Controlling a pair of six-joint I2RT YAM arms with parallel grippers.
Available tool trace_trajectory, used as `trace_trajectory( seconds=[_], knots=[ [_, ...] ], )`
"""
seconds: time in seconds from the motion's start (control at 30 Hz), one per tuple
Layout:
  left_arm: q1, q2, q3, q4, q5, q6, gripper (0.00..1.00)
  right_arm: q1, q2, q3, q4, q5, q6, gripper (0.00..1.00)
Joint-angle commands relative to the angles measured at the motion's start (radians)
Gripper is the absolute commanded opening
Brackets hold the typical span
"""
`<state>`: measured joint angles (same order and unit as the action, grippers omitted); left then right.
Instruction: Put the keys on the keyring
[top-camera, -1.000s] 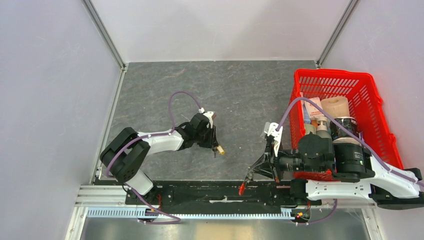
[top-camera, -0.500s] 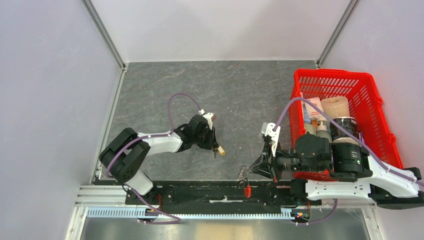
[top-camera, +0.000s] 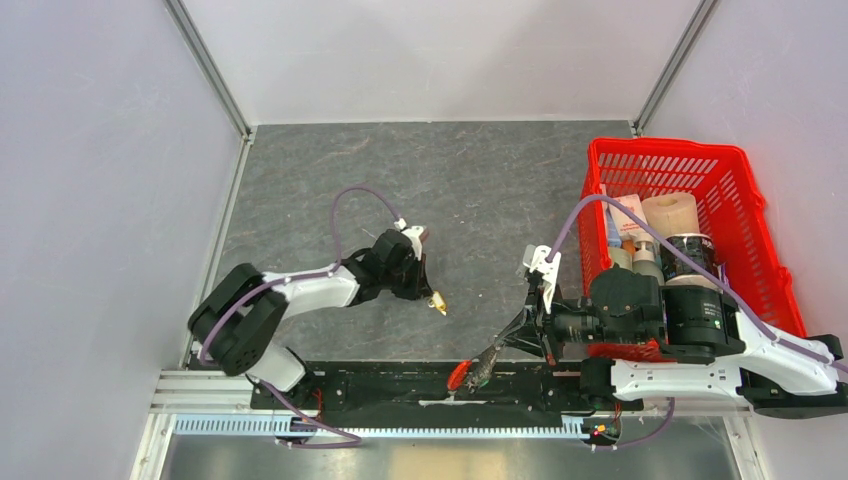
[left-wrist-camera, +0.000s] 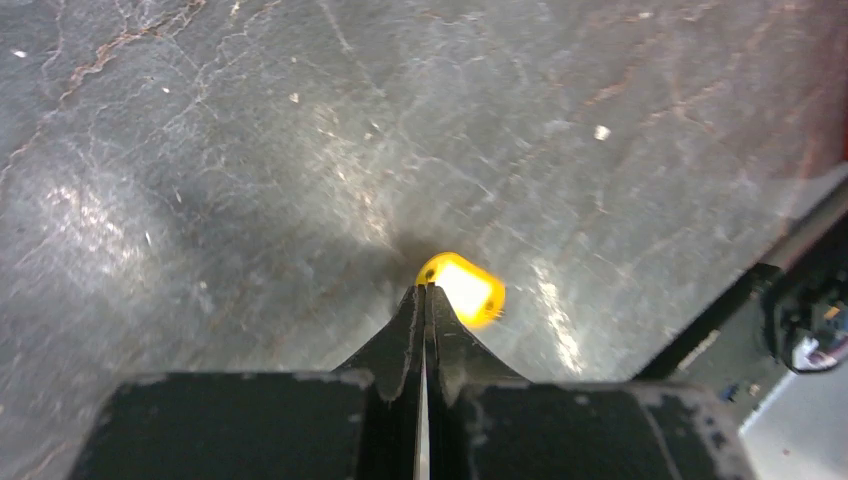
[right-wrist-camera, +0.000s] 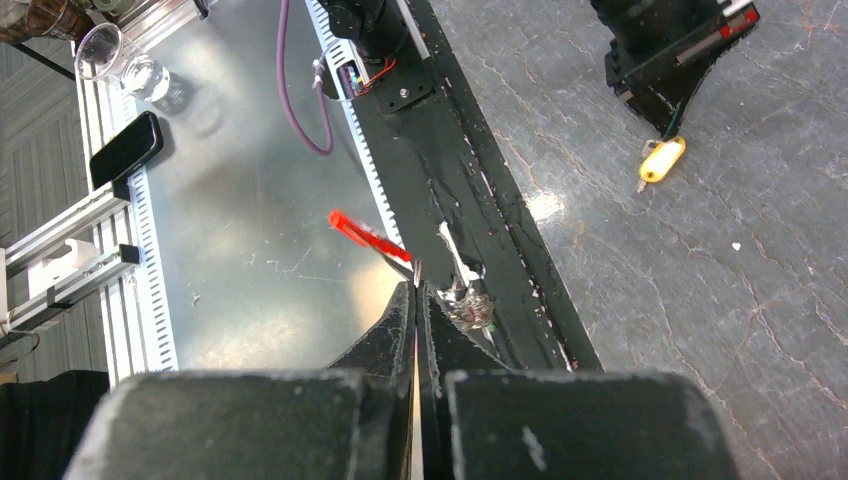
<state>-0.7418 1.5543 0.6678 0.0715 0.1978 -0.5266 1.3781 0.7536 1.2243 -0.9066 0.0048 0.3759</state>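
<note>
A key with a yellow tag (top-camera: 438, 303) lies on the grey table just left of centre. My left gripper (top-camera: 429, 293) is shut at it. In the left wrist view the closed fingertips (left-wrist-camera: 411, 305) pinch the holed end of the yellow tag (left-wrist-camera: 466, 289), which pokes out to the right. My right gripper (top-camera: 499, 350) is shut on the keyring over the near rail. Its red fob (top-camera: 458, 375) sticks out to the left. The right wrist view shows the fob (right-wrist-camera: 362, 234) edge-on and a tangle of metal ring and chain (right-wrist-camera: 468, 308) beside the closed right gripper (right-wrist-camera: 417, 287).
A red basket (top-camera: 745, 185) full of bottles and a roll stands at the right. The black base rail (top-camera: 380, 385) runs along the near edge. Off the table, the right wrist view shows a phone (right-wrist-camera: 124, 148) and a glass (right-wrist-camera: 118, 63).
My left gripper has closed at the yellow tag, which shifted slightly. The keyring in my right gripper has swung, and its red fob now points further left.
</note>
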Motion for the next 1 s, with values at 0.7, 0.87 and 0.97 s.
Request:
trace_trajectory(
  seconds=[0.7,0.87,0.97],
  knots=[
    [-0.288,-0.626,0.257,-0.397,0.176,0.256,0.02,0.001,0.167,0.119,0.134,-0.178,-0.165,0.00],
    [-0.294,-0.632,0.271,-0.418,0.179,0.264,0.02,0.001,0.218,0.121,0.172,-0.118,-0.140,0.00],
    [-0.294,-0.649,0.274,-0.416,0.196,0.246,0.02,0.000,0.224,0.062,0.194,-0.021,-0.124,0.00]
  ],
)
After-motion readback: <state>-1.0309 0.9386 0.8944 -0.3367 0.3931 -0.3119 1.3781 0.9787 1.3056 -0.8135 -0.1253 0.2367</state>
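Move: The left hand, low at the table, already pinches the yellow-tagged key, the tag about 2 cm back and 2 cm right of its hand point. The keyring it is taken to hangs from the right hand's fingers, roughly 23 cm back, 7 cm right and 26 cm above; the keyring's red tag is about 24 cm back, 4 cm right and 26 cm up. From the right hand the yellow-tagged key lies some 18 cm ahead, 8 cm left and 30 cm down. Keeping its pinch on the yellow-tagged key, the left hand climbs fast by some 22 cm while drawing back about 13 cm and slightly right towards the keyring, its fingers tipping up nearer to level and swinging roughly 30 degrees clockwise; the climb ends first, and the last few centimetres run level and back. Meanwhile the right hand, still shut on the keyring, eases back a little and then travels left about 6 cm at steady height to meet the key, turning some 10 degrees counter-clockwise. ##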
